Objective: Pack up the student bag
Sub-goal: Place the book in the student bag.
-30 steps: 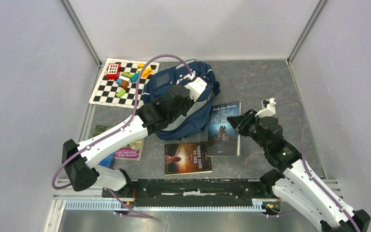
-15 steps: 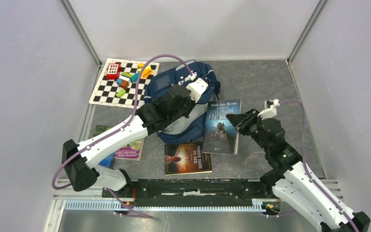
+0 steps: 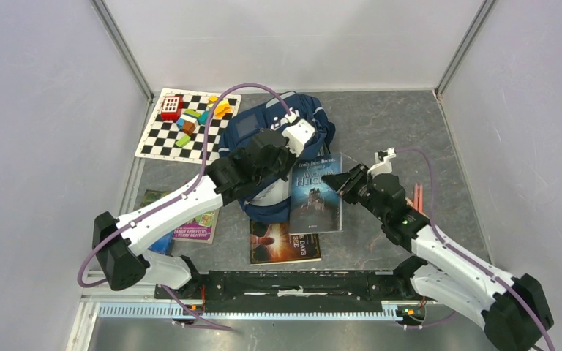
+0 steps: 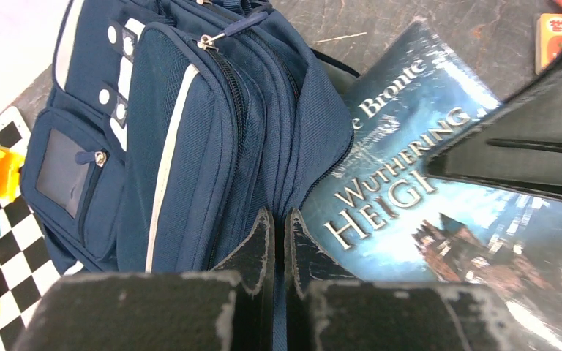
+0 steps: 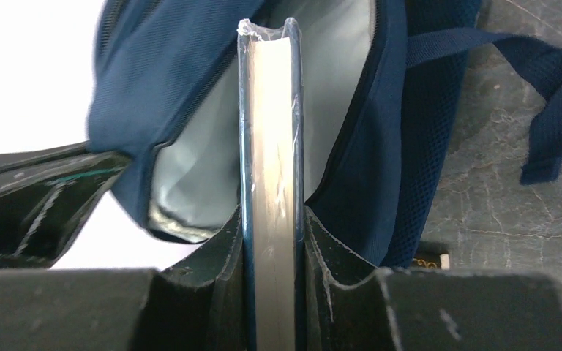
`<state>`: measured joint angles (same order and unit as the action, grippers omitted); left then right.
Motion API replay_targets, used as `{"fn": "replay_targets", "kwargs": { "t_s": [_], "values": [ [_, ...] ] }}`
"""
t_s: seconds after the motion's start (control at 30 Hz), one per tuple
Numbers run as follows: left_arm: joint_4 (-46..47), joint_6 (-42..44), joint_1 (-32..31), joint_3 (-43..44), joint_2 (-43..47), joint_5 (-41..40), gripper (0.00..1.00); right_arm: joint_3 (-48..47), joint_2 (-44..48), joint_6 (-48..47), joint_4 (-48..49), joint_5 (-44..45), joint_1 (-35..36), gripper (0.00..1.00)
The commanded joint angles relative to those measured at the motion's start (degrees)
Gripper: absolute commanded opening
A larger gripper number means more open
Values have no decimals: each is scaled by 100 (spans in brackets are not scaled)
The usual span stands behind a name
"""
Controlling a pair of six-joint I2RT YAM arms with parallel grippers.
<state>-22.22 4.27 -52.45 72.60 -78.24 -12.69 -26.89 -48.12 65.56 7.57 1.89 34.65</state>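
The navy student bag (image 3: 263,126) lies at the back centre of the table. My left gripper (image 4: 279,227) is shut on the blue fabric edge of its main opening, holding the flap (image 4: 190,139) up. My right gripper (image 3: 334,180) is shut on the page edge of a blue "Wuthering Heights" book (image 3: 313,196). The book (image 5: 271,110) is held flat between the fingers, cover up, its far end pointing into the bag's grey-lined opening (image 5: 197,168). In the left wrist view the book's cover (image 4: 410,183) lies right against the open zipper edge.
A "Three Days to See" book (image 3: 285,247) lies in front of the bag, partly under the held book. A checkered mat (image 3: 157,142) with toy blocks is at the back left. More books (image 3: 190,228) lie at the left. Orange pencils (image 3: 417,197) lie at the right.
My right gripper has carried the book leftward, from beside the bag to its opening. The pencils have come into view. The left gripper has kept its hold on the bag.
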Motion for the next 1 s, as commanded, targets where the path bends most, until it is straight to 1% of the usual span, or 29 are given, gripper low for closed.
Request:
{"fn": "replay_targets", "kwargs": {
  "t_s": [0.0,0.13,0.2,0.37,0.5,0.73,0.9,0.97],
  "values": [
    [1029,-356,-21,68,511,517,2,104,-343,407,1344,189,24,0],
    [1079,-373,14,35,612,745,2,245,-691,541,1682,430,19,0],
    [1063,-544,33,29,615,834,2,292,-801,649,1983,538,24,0],
    [1074,-685,85,-63,625,1042,2,196,-1039,982,2540,1024,9,0],
    [1080,-778,103,-88,615,1177,2,65,-1384,1234,3143,1205,-35,0],
    [1114,-894,129,-119,656,1242,2,-492,-2396,1306,3951,970,-46,0],
    [1123,-1065,421,-201,745,1242,2,-468,-2900,1561,4900,973,-54,0],
    [1116,-1103,482,-226,772,1242,2,-578,-2995,1508,4908,946,-64,0]
  ]
}}
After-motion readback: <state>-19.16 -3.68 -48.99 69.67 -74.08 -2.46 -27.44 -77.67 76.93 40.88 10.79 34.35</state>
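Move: The right hand already grips the blue Wuthering Heights book, and the bag's open mouth lies some 11 cm to its left, about level fore-and-aft and roughly 8 cm lower. The Three Days book is flat on the table about 18 cm back and 13 cm left of that hand; the pencils lie some 29 cm right and 5 cm back. The left hand is already holding the mouth's upper edge, the opening's middle about 3 cm to its right, level fore-and-aft and 6 cm below. Down about 5 cm first, then forward some 8 cm with a little left, the right hand feeds the gripped book into the bag's mouth, under the raised edge, turning about 10 degrees clockwise. The left hand keeps its pinch on that edge, easing back nearly 2 cm while rolling its left side down about 10 degrees, and lifts slightly at the end. ##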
